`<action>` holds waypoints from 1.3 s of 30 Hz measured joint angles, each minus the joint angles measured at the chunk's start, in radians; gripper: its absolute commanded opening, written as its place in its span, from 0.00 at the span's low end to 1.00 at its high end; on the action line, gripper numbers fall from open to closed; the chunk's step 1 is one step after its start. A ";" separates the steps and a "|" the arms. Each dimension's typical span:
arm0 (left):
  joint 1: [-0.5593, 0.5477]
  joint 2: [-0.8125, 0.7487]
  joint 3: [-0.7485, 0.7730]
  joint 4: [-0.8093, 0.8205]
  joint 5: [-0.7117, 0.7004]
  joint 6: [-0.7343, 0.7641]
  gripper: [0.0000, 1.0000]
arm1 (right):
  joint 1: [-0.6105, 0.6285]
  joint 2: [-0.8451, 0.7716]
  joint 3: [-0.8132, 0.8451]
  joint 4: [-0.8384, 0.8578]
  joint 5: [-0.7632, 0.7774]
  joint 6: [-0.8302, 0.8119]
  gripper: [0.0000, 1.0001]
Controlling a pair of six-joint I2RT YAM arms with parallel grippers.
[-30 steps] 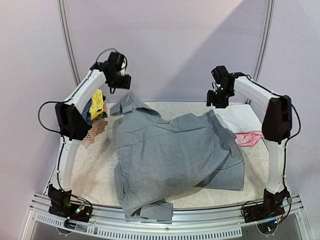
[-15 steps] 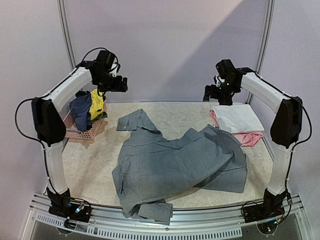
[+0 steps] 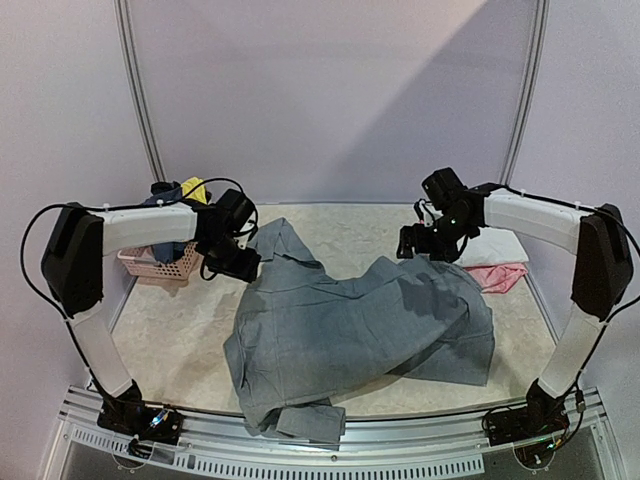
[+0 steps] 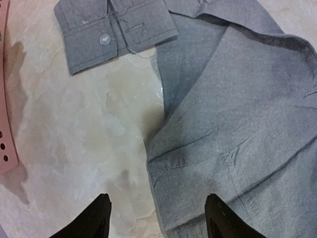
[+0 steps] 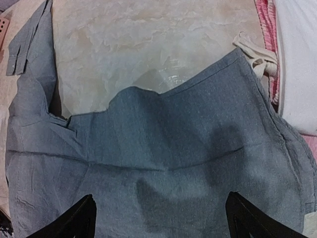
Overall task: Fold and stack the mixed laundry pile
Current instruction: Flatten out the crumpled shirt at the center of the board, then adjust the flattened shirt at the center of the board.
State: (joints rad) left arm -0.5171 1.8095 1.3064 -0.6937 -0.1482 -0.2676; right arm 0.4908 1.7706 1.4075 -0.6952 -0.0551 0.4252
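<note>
A large grey button-cuffed garment (image 3: 350,320) lies spread and rumpled over the middle of the table. Its cuff (image 4: 114,32) rests flat on the marble. My left gripper (image 3: 238,265) hovers open over the garment's left edge (image 4: 163,163), with one finger above bare table and the other above cloth. My right gripper (image 3: 415,245) hangs open above the garment's far right part (image 5: 163,163), holding nothing. A folded white piece (image 3: 490,248) lies on a pink piece (image 3: 497,275) at the right. A yellow garment (image 3: 193,187) and a navy one (image 3: 165,190) sit in the basket.
The pink lattice basket (image 3: 160,262) stands at the far left, partly behind my left arm; its rim (image 4: 5,124) shows at the left of the left wrist view. The grey garment's near hem (image 3: 300,420) hangs over the table's front edge.
My left arm has dropped from high above the table to just over the grey garment. The garment, lifted a second ago, now lies slack on the table, and both grippers are free of it.
</note>
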 measured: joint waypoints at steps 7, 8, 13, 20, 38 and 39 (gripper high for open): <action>-0.002 0.074 -0.013 0.105 -0.004 -0.015 0.56 | 0.033 -0.153 -0.145 0.085 -0.003 0.012 0.91; -0.002 0.091 -0.013 0.116 -0.006 -0.016 0.54 | 0.038 -0.173 -0.163 0.098 -0.003 0.016 0.91; -0.002 0.166 -0.011 0.145 -0.026 -0.018 0.52 | 0.060 -0.246 -0.239 0.135 0.003 0.026 0.91; -0.002 0.238 0.049 0.166 -0.042 -0.015 0.25 | 0.074 -0.302 -0.306 0.151 0.024 0.039 0.91; 0.130 0.288 0.268 0.165 -0.099 -0.005 0.00 | 0.079 -0.336 -0.322 0.179 0.094 0.041 0.92; 0.143 0.303 0.313 0.152 -0.105 0.003 0.00 | 0.079 -0.328 -0.322 0.184 0.094 0.041 0.92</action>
State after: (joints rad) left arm -0.3740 2.1120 1.6192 -0.5419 -0.2527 -0.2649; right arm 0.5697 1.4425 1.0851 -0.5110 0.0391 0.4660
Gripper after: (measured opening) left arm 0.014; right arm 0.915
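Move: The left hand's target is the folded left edge of the grey shirt, about 5 cm ahead, 1 cm to its right and 7 cm below. Around it, the shirt's buttoned cuff is some 16 cm ahead and 3 cm left of the hand, 7 cm down, and the pink basket's middle about 10 cm ahead, 19 cm left and 3 cm lower. From the right hand that left edge is roughly 27 cm left, 3 cm ahead and 12 cm below. The left fingers shut on the shirt's folded left edge after sinking about 7 cm and easing 5 cm forward, then drag it on forward some 8 cm and to the left, lifting 6 cm as the wrist turns a little counter-clockwise. Meanwhile the right hand, empty and wide open, draws back 5 cm and rises about 3 cm over the shirt, its fingers tipping forward some 10 degrees. ##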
